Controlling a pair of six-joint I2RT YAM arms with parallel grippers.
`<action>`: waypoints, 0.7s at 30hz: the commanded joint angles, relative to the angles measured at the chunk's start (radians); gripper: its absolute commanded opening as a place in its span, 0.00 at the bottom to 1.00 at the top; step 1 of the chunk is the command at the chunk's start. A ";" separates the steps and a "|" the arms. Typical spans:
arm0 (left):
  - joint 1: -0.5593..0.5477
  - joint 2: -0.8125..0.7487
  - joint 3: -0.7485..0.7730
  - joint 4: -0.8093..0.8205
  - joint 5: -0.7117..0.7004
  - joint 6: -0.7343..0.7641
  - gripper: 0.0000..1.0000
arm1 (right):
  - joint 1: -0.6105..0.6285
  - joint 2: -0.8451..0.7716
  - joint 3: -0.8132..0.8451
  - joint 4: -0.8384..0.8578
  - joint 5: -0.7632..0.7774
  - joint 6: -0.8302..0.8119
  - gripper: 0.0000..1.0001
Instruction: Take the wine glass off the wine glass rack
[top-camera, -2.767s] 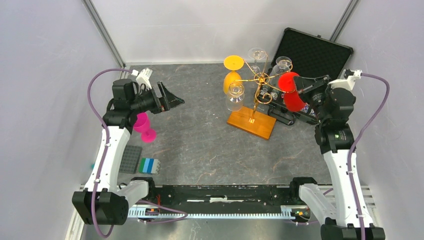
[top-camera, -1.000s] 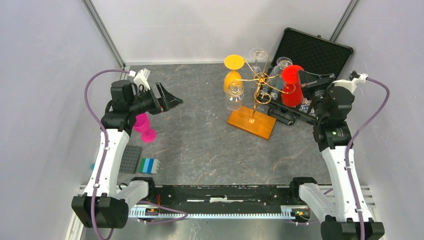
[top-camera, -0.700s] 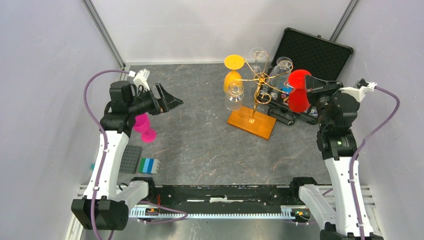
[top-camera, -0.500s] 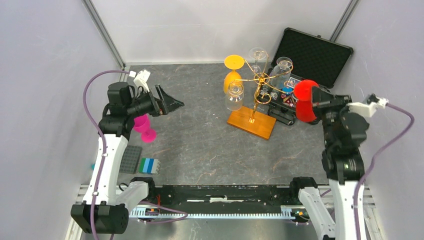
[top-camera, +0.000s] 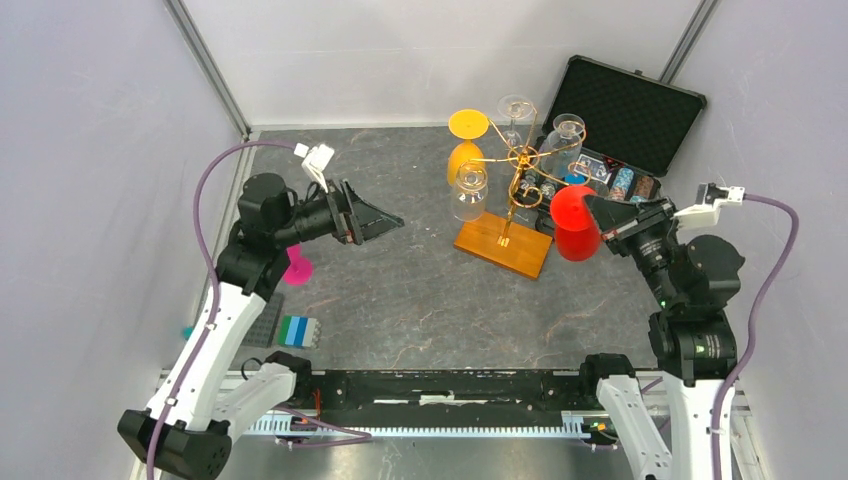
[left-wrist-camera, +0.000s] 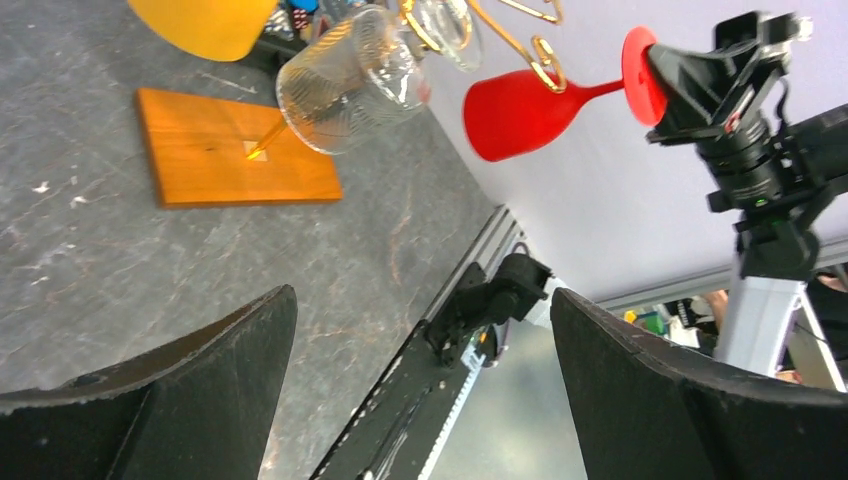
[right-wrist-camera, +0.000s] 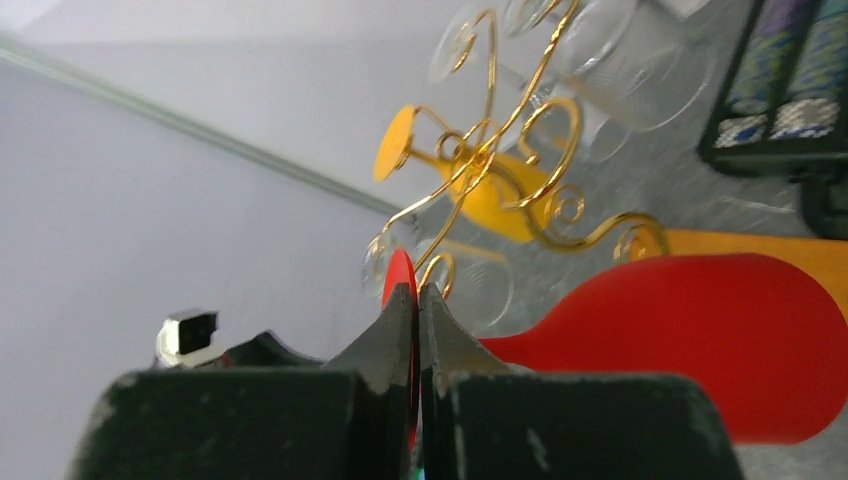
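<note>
My right gripper is shut on the round foot of a red wine glass. It holds the glass in the air, upside down, just right of the wine glass rack. In the right wrist view the fingers pinch the thin red foot, and the bowl lies to the right. The gold wire rack on its wooden base carries an orange glass and clear glasses. My left gripper is wide open and empty, left of the rack.
An open black case lies behind the rack at the back right. A pink glass stands on the table under my left arm. A grey plate and coloured blocks lie near the left front.
My right arm carried the red glass off the rack's right arm, swung it out rightward, then brought it forward beside the base. The left arm moved right toward the table's middle.
</note>
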 joint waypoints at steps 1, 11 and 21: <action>-0.039 -0.044 -0.092 0.286 -0.052 -0.291 1.00 | -0.002 -0.089 -0.054 0.142 -0.226 0.164 0.00; -0.150 -0.056 -0.232 0.574 -0.158 -0.667 1.00 | -0.002 -0.168 -0.103 0.380 -0.390 0.435 0.00; -0.369 -0.101 -0.415 0.854 -0.429 -0.962 0.98 | -0.002 -0.204 -0.133 0.486 -0.382 0.538 0.00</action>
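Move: The red wine glass hangs by its foot in the right fingers, its middle about 9 cm below them and 4 cm left. That hand takes it to the open left gripper, some 41 cm left, level in reach, 5 cm lower. From the left hand the glass is 37 cm right, level in reach, 2 cm lower; the near clear glass stands 16 cm right, 6 ahead, the yellow glass 16 right, 14 ahead, both slightly lower. Right hand, still pinching the glass, goes back 9 cm, up and left, rolling; open left nears it, moving right. ##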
